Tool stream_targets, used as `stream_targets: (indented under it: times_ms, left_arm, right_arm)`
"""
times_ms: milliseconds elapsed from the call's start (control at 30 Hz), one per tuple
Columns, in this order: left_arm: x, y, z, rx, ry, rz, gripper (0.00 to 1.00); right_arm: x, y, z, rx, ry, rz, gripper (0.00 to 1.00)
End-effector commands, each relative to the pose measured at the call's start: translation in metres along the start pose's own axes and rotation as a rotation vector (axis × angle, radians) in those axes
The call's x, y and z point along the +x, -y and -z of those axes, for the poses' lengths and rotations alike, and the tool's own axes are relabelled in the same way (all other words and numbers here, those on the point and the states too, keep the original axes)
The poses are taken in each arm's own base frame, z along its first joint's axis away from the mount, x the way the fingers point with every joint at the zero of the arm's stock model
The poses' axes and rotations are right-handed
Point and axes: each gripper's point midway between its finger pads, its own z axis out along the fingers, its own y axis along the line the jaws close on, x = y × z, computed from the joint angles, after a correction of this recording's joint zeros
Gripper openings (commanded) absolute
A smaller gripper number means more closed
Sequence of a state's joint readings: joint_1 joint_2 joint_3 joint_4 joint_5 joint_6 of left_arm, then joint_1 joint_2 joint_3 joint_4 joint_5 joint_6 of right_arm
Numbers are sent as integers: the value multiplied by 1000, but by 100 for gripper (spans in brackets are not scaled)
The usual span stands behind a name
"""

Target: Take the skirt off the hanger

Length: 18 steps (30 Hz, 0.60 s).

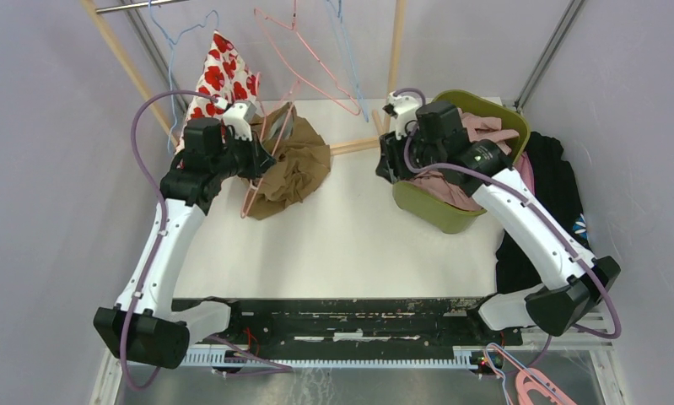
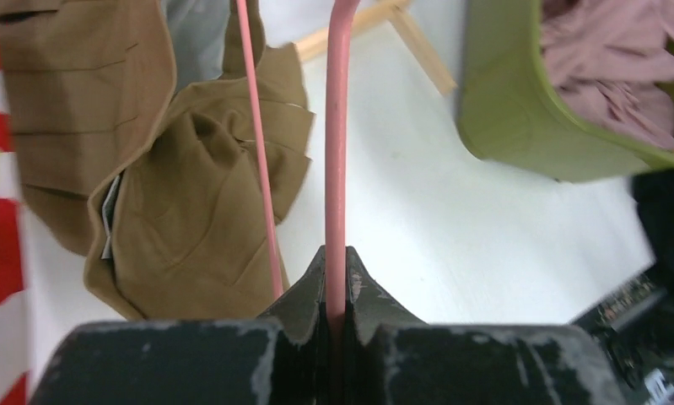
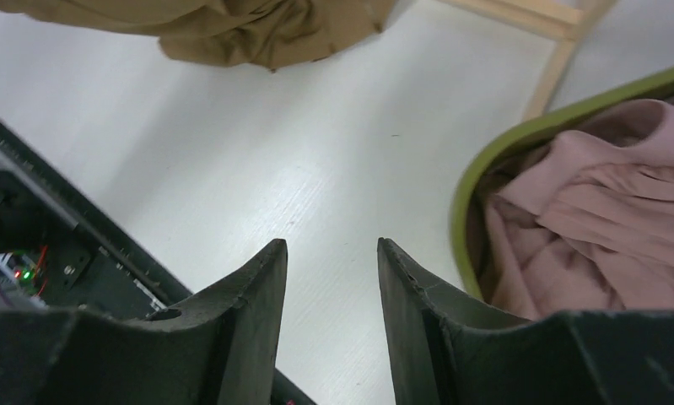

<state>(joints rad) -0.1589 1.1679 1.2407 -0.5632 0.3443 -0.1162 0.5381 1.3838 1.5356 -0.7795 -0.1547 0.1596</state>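
Observation:
The brown skirt (image 1: 295, 169) hangs above the white table (image 1: 350, 245) at the back left, its upper part bunched against a pink wire hanger (image 1: 249, 201). My left gripper (image 1: 261, 156) is at the skirt's left edge. In the left wrist view it (image 2: 337, 253) is shut on one pink hanger (image 2: 337, 152) wire, and the skirt (image 2: 198, 194) hangs to the left behind a second, thinner wire. My right gripper (image 1: 390, 160) hovers open beside the green basket. Between its fingers (image 3: 331, 245) there is only bare table, and the skirt (image 3: 232, 29) is far ahead.
A green basket (image 1: 417, 202) with pink clothes (image 1: 485, 126) stands at the back right, with a black garment (image 1: 557, 177) beyond it. A red-heart cloth (image 1: 219, 72) and spare wire hangers (image 1: 316, 76) hang on the wooden rack (image 1: 354, 146) at the back.

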Motion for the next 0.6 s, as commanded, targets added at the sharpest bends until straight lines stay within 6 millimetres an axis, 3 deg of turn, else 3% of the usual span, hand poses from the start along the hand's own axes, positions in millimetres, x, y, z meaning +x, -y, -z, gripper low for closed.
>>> stream_targets:
  times_ms: [0,133,300,467,567]
  left_arm:
    - [9,51,21,234,-19,-74,3]
    - [30,69,31,317,-78,-105,3]
    - [35,87,42,396,-85,-101,3]
    - [33,106,57,468,-73,-94,3]
    - [31,113,64,482,-61,-93,3]
  right_arm:
    - [-6,-38,14,-136,38,76,49]
    - [-16,-62,9,-235,99,39,50]
    - [-6,-84,-27,-290,105,-26,50]
    - [15,-82,-68,-246,106,-81,49]
    - [13,-75,-92,-191,165,-81,47]
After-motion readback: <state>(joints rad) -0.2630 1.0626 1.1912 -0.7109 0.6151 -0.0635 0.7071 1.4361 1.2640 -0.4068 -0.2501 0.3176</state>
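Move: The brown skirt hangs from the pink hanger in the left hand's shut fingers, its middle about 6 cm ahead of that hand, 6 cm to the right and 14 cm below. From the empty right hand, the skirt lies some 25 cm left, 5 cm ahead and 14 cm lower. The red-flowered cloth hangs about 12 cm ahead of the left hand and 11 cm left; the green bin's middle is roughly 20 cm right of the right hand, 6 cm ahead and 17 cm down. Still pinching the pink hanger, the left hand draws it back some 8 cm and about 5 cm right, out over the clear table, turning about 20 degrees clockwise. The right hand, fingers half open and touching nothing, swings about 9 cm left towards the skirt, easing back 3 cm early, then drops about 6 cm late on. ##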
